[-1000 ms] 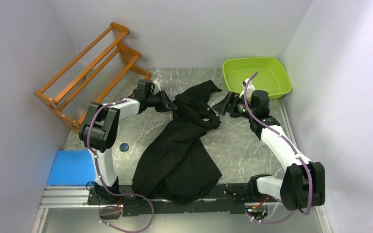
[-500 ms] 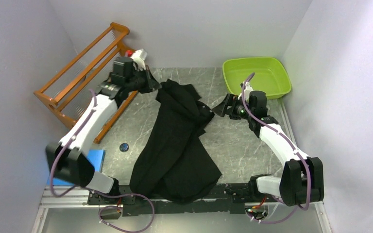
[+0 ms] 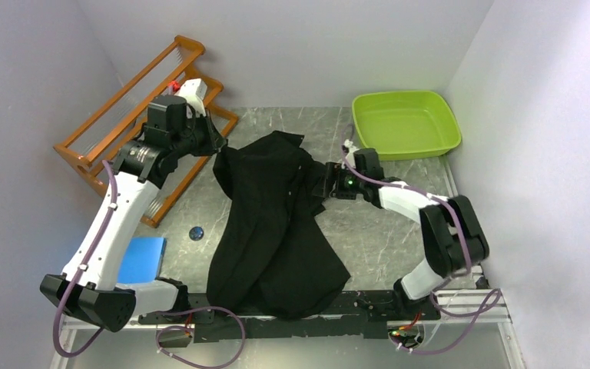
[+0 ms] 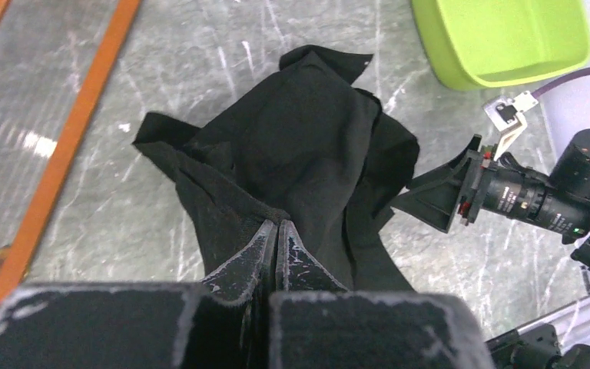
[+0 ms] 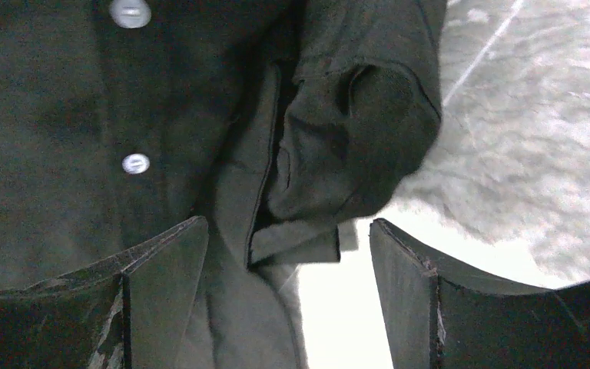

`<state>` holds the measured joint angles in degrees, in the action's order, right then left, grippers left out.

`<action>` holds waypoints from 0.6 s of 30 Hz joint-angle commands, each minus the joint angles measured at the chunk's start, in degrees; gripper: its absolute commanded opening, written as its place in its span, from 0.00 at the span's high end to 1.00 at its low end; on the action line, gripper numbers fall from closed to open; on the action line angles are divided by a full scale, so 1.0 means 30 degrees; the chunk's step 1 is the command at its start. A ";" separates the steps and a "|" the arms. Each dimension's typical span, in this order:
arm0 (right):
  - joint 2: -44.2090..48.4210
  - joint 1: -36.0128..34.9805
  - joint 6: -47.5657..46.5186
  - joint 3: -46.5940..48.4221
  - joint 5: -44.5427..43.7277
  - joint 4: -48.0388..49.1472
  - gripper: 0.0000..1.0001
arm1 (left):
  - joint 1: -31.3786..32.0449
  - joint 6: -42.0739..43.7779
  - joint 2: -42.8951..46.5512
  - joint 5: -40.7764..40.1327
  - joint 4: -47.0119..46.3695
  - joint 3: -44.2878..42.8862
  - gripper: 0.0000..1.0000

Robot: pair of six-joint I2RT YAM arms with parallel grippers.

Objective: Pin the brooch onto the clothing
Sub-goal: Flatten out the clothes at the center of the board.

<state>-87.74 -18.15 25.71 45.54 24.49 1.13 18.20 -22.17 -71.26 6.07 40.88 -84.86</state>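
The black clothing [image 3: 276,223] lies spread lengthwise down the middle of the table. My left gripper [image 3: 217,144] is shut on its far left corner, and in the left wrist view the jaws [image 4: 276,225] pinch a black fold [image 4: 307,131]. My right gripper [image 3: 324,187] stands open at the shirt's right edge. In the right wrist view [image 5: 286,231] a folded hem lies between its fingers, beside two pale buttons [image 5: 136,163]. The brooch [image 3: 196,232], small, dark and round, lies on the table left of the shirt, apart from both grippers.
An orange wooden rack [image 3: 134,115] stands at the far left, close behind my left gripper. A lime green tray [image 3: 407,123] sits at the far right. A blue pad [image 3: 142,257] lies near the left arm's base. Grey walls close in on both sides.
My left gripper shut on the shirt and swung to the far left, dragging the shirt's top out that way. My right gripper moved left and low onto the shirt's right edge.
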 commanded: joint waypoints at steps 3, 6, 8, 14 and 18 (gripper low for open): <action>-0.3230 -0.1216 -0.0542 0.2483 -0.2994 0.1398 0.22 | -0.0059 0.1130 0.1119 -0.2285 0.1840 -0.1993 0.97; -0.4515 -0.1231 -0.0486 0.3427 -0.3661 0.1492 0.31 | -0.0059 0.1271 0.1260 -0.2856 0.2059 -0.2194 0.97; -0.4799 -0.1230 -0.0554 0.3996 -0.4150 0.1527 0.51 | -0.0059 0.1366 0.1394 -0.3030 0.1914 -0.2079 0.97; -0.1887 -0.0086 -0.0770 0.4130 -0.5955 0.0135 1.00 | -0.0312 0.1408 0.1317 -0.4412 0.1797 -0.1627 0.97; 0.1662 0.2480 -0.0073 0.3211 -0.5581 -0.0316 1.00 | -0.1041 0.1107 0.1368 -0.4683 0.1392 -0.1001 0.97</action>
<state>-94.74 -17.85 24.43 55.59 10.09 -0.40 17.17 -18.90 -67.85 -4.89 47.83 -88.79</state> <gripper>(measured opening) 0.017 0.033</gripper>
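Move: The bunched right sleeve of the clothing lies about 4 cm ahead of the right hand, 2 cm to its left and some 5 cm below its open fingers. The button strip is about 10 cm left and level with that hand; the green bin sits roughly 17 cm ahead and 21 cm right. The left hand, already holding the other sleeve side high up, has the wooden rack's bottom rail about 10 cm to its left, level with it and 31 cm below. Forward and down goes the right hand, some 5 cm out and 4 cm lower, onto the bunched sleeve; its fingers shut from wide open to pinch the sleeve, then draw it to the right, rising about 5 cm from the low point. Meanwhile the left hand keeps its hold and pulls left about 5 cm towards the rack rail, lifting slightly and turning some 10 degrees counter-clockwise. ##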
